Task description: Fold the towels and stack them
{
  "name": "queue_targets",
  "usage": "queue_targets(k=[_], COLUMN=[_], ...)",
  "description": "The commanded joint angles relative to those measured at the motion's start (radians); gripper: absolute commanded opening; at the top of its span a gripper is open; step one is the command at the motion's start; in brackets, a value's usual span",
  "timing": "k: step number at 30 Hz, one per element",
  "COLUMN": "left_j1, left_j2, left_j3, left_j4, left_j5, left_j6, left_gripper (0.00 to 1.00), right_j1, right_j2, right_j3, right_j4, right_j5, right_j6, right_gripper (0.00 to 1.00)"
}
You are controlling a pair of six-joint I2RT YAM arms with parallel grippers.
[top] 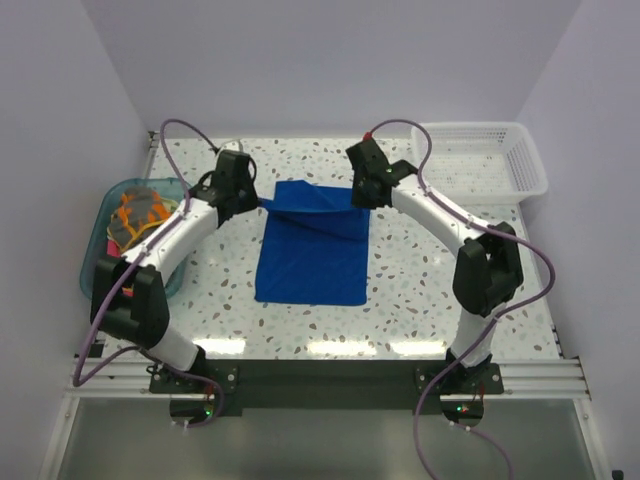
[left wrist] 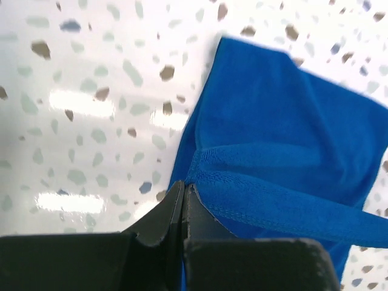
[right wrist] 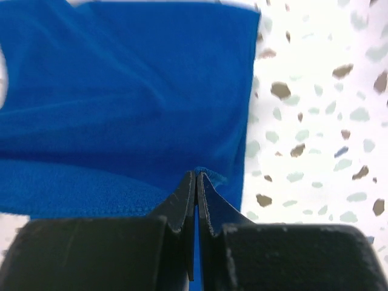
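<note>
A royal blue towel (top: 312, 255) lies spread on the speckled table, its near part flat and its far edge raised off the surface. My left gripper (top: 262, 203) is shut on the far left corner. My right gripper (top: 362, 200) is shut on the far right corner. In the left wrist view the gripper (left wrist: 183, 185) pinches the hemmed edge of the blue towel (left wrist: 273, 133). Blue cloth also sits between the closed tips of my right gripper (right wrist: 196, 174), and the towel (right wrist: 121, 103) hangs below it. Other towels (top: 135, 215), orange and grey, lie bunched in the tub.
A translucent teal tub (top: 140, 181) stands at the left edge, partly behind my left arm. A white mesh basket (top: 470, 165) sits at the back right corner. White walls close in the table on three sides.
</note>
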Motion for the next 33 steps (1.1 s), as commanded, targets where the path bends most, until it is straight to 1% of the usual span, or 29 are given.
queue_targets(k=[1, 3, 4, 5, 6, 11, 12, 14, 15, 16, 18, 19, 20, 22, 25, 28, 29, 31, 32, 33], left_j1=[0.037, 0.041, 0.041, 0.041, 0.041, 0.041, 0.041, 0.041, 0.040, 0.041, 0.041, 0.041, 0.040, 0.040, 0.040, 0.040, 0.040, 0.040, 0.040, 0.041], left_j2=[0.038, 0.031, 0.017, 0.000, -0.040, -0.167, -0.207, -0.247, -0.282, -0.297, -0.337, -0.345, -0.354, -0.356, -0.333, -0.293, -0.272, -0.249, -0.224, -0.212], left_j3=[0.197, 0.242, 0.248, 0.236, 0.215, -0.001, -0.072, -0.139, -0.172, -0.239, -0.299, -0.352, -0.377, -0.438, -0.454, -0.419, -0.402, -0.332, -0.298, -0.219], left_j4=[-0.060, -0.093, -0.095, -0.094, -0.085, -0.080, -0.074, -0.063, -0.057, -0.051, -0.039, -0.032, -0.017, 0.004, 0.024, 0.024, 0.017, 0.002, -0.024, -0.046], left_j5=[0.030, 0.043, 0.049, 0.069, 0.078, 0.156, 0.173, 0.224, 0.241, 0.251, 0.267, 0.285, 0.294, 0.313, 0.320, 0.317, 0.317, 0.304, 0.299, 0.291], left_j6=[0.077, 0.086, 0.088, 0.086, 0.082, 0.042, 0.028, 0.005, 0.002, -0.003, -0.015, -0.017, -0.026, -0.035, -0.041, -0.031, -0.023, -0.012, 0.002, 0.011], left_gripper=[0.00, 0.00, 0.00, 0.00, 0.00, 0.00, 0.00, 0.00, 0.00, 0.00, 0.00, 0.00, 0.00, 0.00, 0.00, 0.00, 0.00, 0.00, 0.00, 0.00], right_j1=[-0.003, -0.003, -0.003, -0.003, -0.003, -0.005, -0.003, 0.005, 0.009, 0.012, 0.018, 0.018, 0.018, 0.018, 0.020, 0.018, 0.017, 0.017, 0.018, 0.017], right_j2=[-0.001, -0.018, -0.031, -0.071, -0.093, -0.247, -0.263, -0.298, -0.329, -0.349, -0.389, -0.398, -0.403, -0.406, -0.392, -0.364, -0.355, -0.334, -0.317, -0.312], right_j3=[0.157, 0.182, 0.168, 0.148, 0.089, -0.144, -0.212, -0.299, -0.326, -0.352, -0.430, -0.451, -0.487, -0.507, -0.511, -0.478, -0.444, -0.392, -0.333, -0.300], right_j4=[-0.044, -0.045, -0.038, -0.029, -0.010, 0.059, 0.062, 0.071, 0.073, 0.074, 0.082, 0.087, 0.094, 0.100, 0.116, 0.117, 0.101, 0.071, 0.044, 0.027], right_j5=[0.045, 0.033, 0.027, 0.009, -0.004, -0.115, -0.157, -0.194, -0.217, -0.221, -0.223, -0.225, -0.228, -0.234, -0.235, -0.212, -0.185, -0.150, -0.122, -0.105], right_j6=[-0.056, -0.060, -0.057, -0.056, -0.050, 0.013, 0.021, 0.036, 0.038, 0.042, 0.044, 0.044, 0.044, 0.046, 0.035, 0.015, 0.006, -0.031, -0.040, -0.051], right_gripper=[0.00, 0.00, 0.00, 0.00, 0.00, 0.00, 0.00, 0.00, 0.00, 0.00, 0.00, 0.00, 0.00, 0.00, 0.00, 0.00, 0.00, 0.00, 0.00, 0.00])
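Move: Both closed hands hold the blue towel's raised edge some 10 cm above the table. The lower layer's near edge, middle, lies about 20 cm back and 11 cm right of the left hand, and 20 cm back and 12 cm left of the right. The teal tub is about 28 cm left of the left hand and 5 cm back; the white basket is 27 cm right of the right hand and 13 cm ahead. With fingers still shut on the two ends of the blue towel's raised edge, both hands first toss it up some 6–7 cm and a little forward, then sweep it back roughly 15 cm and down over the lower layer towards its near edge, the left sinking rather farther than the right. At the bottom they turn and ease forward a centimetre or two with the edge still pinched, the left fingers having tipped about 15 degrees more steeply down by then and the right ones only half that. ##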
